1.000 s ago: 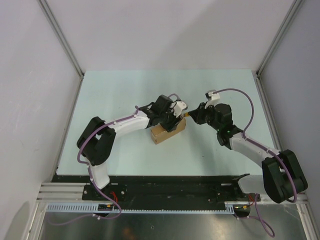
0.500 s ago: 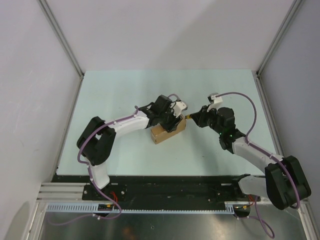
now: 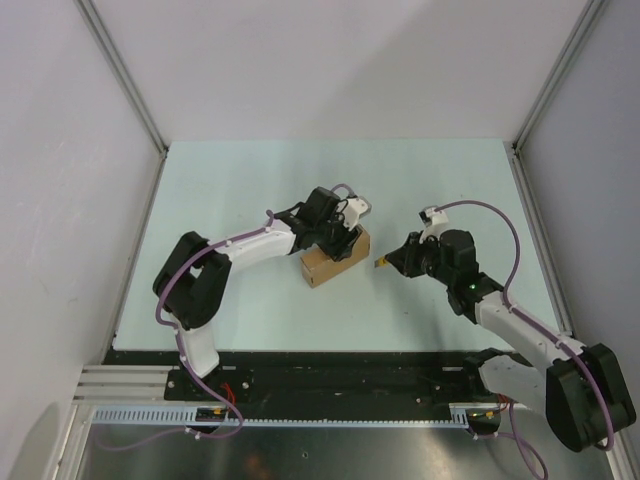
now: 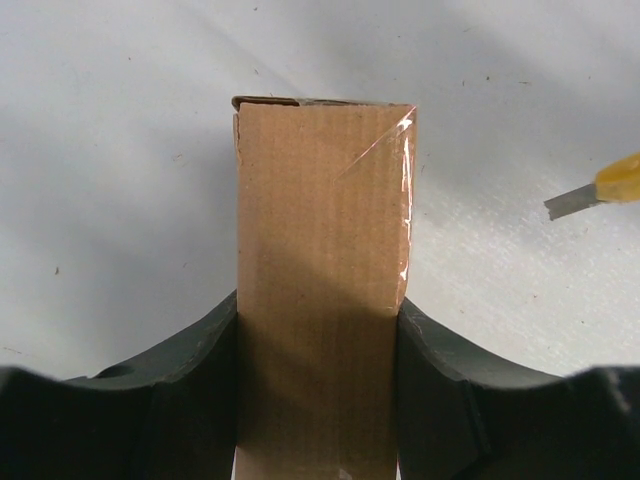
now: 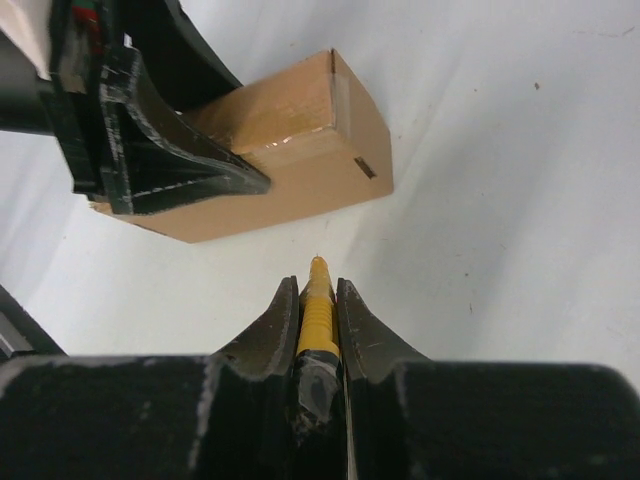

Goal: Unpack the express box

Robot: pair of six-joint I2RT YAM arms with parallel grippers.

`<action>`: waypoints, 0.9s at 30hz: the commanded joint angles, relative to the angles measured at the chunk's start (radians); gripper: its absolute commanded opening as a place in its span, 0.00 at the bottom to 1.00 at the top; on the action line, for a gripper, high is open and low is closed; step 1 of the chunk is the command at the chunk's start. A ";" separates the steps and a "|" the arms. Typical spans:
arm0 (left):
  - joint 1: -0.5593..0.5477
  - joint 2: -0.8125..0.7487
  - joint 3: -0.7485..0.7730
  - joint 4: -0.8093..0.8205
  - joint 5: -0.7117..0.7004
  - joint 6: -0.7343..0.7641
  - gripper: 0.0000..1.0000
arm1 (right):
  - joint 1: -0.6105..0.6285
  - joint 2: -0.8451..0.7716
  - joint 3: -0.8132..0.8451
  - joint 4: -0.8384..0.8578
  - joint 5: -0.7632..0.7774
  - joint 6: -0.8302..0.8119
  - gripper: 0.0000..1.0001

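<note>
The brown express box (image 3: 333, 263) lies on the pale table, taped along its top. My left gripper (image 3: 338, 236) is shut on the box; in the left wrist view the box (image 4: 320, 270) fills the gap between the two black fingers (image 4: 190, 370). My right gripper (image 3: 396, 260) is shut on the yellow-and-black utility knife (image 5: 317, 310), blade tip toward the box (image 5: 280, 140) and a short gap away from it. The knife's tip also shows in the left wrist view (image 4: 600, 187), to the right of the box.
The table (image 3: 230, 180) is bounded by grey walls and metal rails at left, right and back. Both arm bases sit on the black strip (image 3: 340, 375) at the near edge.
My right gripper has drawn back with the knife, down and to the right, away from the box's right end. The left gripper stays shut on the box.
</note>
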 commanded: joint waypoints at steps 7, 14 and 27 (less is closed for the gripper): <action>0.015 -0.058 0.055 -0.113 -0.008 -0.034 0.72 | -0.001 -0.059 0.008 0.009 -0.011 0.029 0.00; 0.010 -0.112 0.091 -0.117 -0.004 -0.068 0.84 | -0.002 -0.076 0.031 -0.018 -0.019 0.032 0.00; 0.079 -0.200 0.074 -0.113 -0.277 -0.219 0.80 | 0.012 -0.067 0.077 -0.072 -0.008 0.039 0.00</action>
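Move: The box stands between the left hand's fingers, its middle about 1 cm back and 1 cm left of that hand's point and about 2 cm below. The yellow cutter, gripped in the right hand, is roughly 11 cm to the left hand's right, 5 cm nearer the base and 5 cm higher. From the right hand, the box's middle lies some 5 cm ahead, 12 cm left and 8 cm lower. The left fingers let go of the box's two long sides, opening clearly wider while the hand eases back and left by about a centimetre. The hand then lifts straight off the box, ending some 9 cm higher and still rising, with a late drift forward and left and a slight counter-clockwise turn. The right hand stays nearly in place and keeps its grip on the cutter, clear of the box. ##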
